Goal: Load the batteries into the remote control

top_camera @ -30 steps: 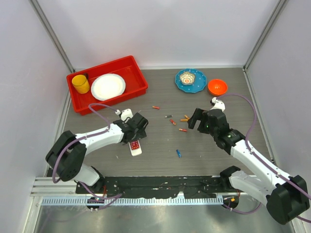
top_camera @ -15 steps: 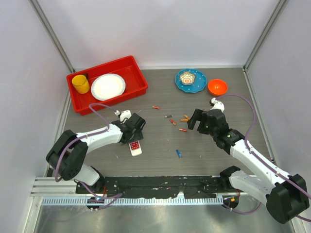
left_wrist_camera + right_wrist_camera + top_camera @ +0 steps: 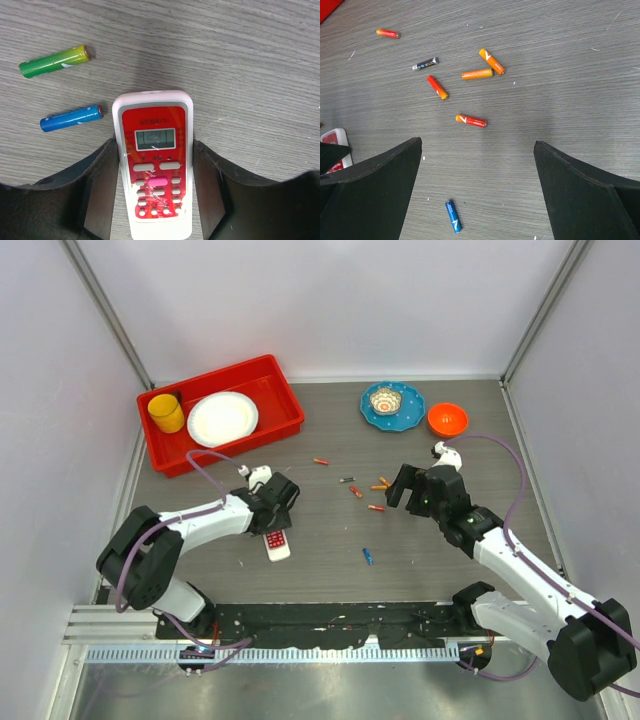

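Observation:
The remote control [image 3: 155, 165] lies red face up on the table, screen end toward my left wrist camera. My left gripper [image 3: 155, 150] straddles it, both fingers pressed against its long white sides. From above it is the remote control [image 3: 278, 545] under the left gripper [image 3: 277, 525]. A green-yellow battery [image 3: 55, 61] and a blue battery [image 3: 71, 118] lie just beside it. Several orange-red batteries [image 3: 471, 120], a dark one [image 3: 425, 63] and a blue one [image 3: 452, 222] are scattered mid-table. My right gripper [image 3: 477, 145] hovers open beside that cluster [image 3: 376, 508], holding nothing.
A red bin [image 3: 291, 406] at the back left holds a yellow cup [image 3: 166, 413] and a white plate [image 3: 222, 418]. A blue plate [image 3: 410, 412] carrying a small bowl [image 3: 385, 400] and an orange bowl [image 3: 447, 418] stand at the back right.
The left jaws have narrowed onto the remote's sides and the left wrist has settled slightly lower. The right arm has not moved.

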Available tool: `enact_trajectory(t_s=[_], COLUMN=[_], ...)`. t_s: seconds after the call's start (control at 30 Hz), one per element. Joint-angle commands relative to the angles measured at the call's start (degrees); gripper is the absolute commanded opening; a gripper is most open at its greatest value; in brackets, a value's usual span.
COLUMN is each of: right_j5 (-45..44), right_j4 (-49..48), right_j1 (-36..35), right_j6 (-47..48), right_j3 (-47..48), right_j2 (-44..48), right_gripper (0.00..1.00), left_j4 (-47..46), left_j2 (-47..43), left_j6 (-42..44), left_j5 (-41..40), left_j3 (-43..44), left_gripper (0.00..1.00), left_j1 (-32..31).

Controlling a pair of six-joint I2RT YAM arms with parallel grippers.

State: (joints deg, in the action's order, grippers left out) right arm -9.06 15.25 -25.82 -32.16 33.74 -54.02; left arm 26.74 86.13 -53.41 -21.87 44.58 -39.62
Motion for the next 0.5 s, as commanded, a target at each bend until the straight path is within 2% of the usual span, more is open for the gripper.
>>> enact_trajectory(t_s=[0.0,0.07,0.1,0.13,0.27,0.33,0.37,0.4,0.47], right_j5=[0.0,-0.1,-0.2,-0.5,-6.9,-6.7,-5.8,-0.9,8.0], right_j4=[-1.3,-1.3,-1.3,-1.3,1.6,1.7,-0.8,-3.0,-9.8], right_j1=[-0.3,-0.2,-0.3,-0.3,-0.2,-0.1,-0.2,0.2,1.6], right_j6=[-0.4,-0.4,-0.4,0.0,-2.0,-2.8,-3.2,-4.4,-5.3], right_j3=[-0.5,-0.5,-0.3,-0.3,2.7,4.5,4.4,3.2,2.0], right_j2=[0.6,0.8,0.8,0.8,-1.9,-2.5,-2.3,-1.3,-0.1], right_gripper=[0.99,0.99,0.99,0.98,0.98,0.99,0.99,1.00,1.00], left_j4=[-4.6,-5.6,-6.7,-7.1,-13.5,-21.1,-24.2,-31.9,-39.3], left_j2=[0.5,-1.6,-2.9,-4.3,-13.8,-19.3,-20.8,-23.6,-25.5], left_j6=[-0.3,-0.5,-0.6,-1.1,-0.7,0.1,1.2,1.5,2.2], left_j5=[3.9,4.7,5.9,6.5,11.7,16.5,18.4,20.1,25.0], left_j3=[-2.3,-3.1,-3.4,-3.5,-4.2,-4.8,-5.8,-6.7,-9.5], left_gripper=[0.35,0.22,0.06,0.00,0.00,0.00,0.00,0.00,0.00], left_j1=[0.2,0.2,0.2,0.2,0.2,0.2,0.2,0.2,0.2])
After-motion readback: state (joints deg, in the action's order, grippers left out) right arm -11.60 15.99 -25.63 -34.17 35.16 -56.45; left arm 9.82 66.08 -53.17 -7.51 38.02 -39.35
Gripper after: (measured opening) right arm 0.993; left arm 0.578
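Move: The left fingers already hold the remote control by its sides, its middle about 1 cm behind them. The near red battery lies some 23 cm to the left hand's right and 5 cm ahead, at table level; on its other side are the blue battery, about 6 cm left and 2 ahead, and the green battery, 6 left and 5 ahead. From the right hand that red battery is roughly 4 cm ahead, 3 left and 11 below. Keeping its grip, the left hand lifts the remote about 10 cm and rightward, swinging its fingertips right some 30 degrees. ##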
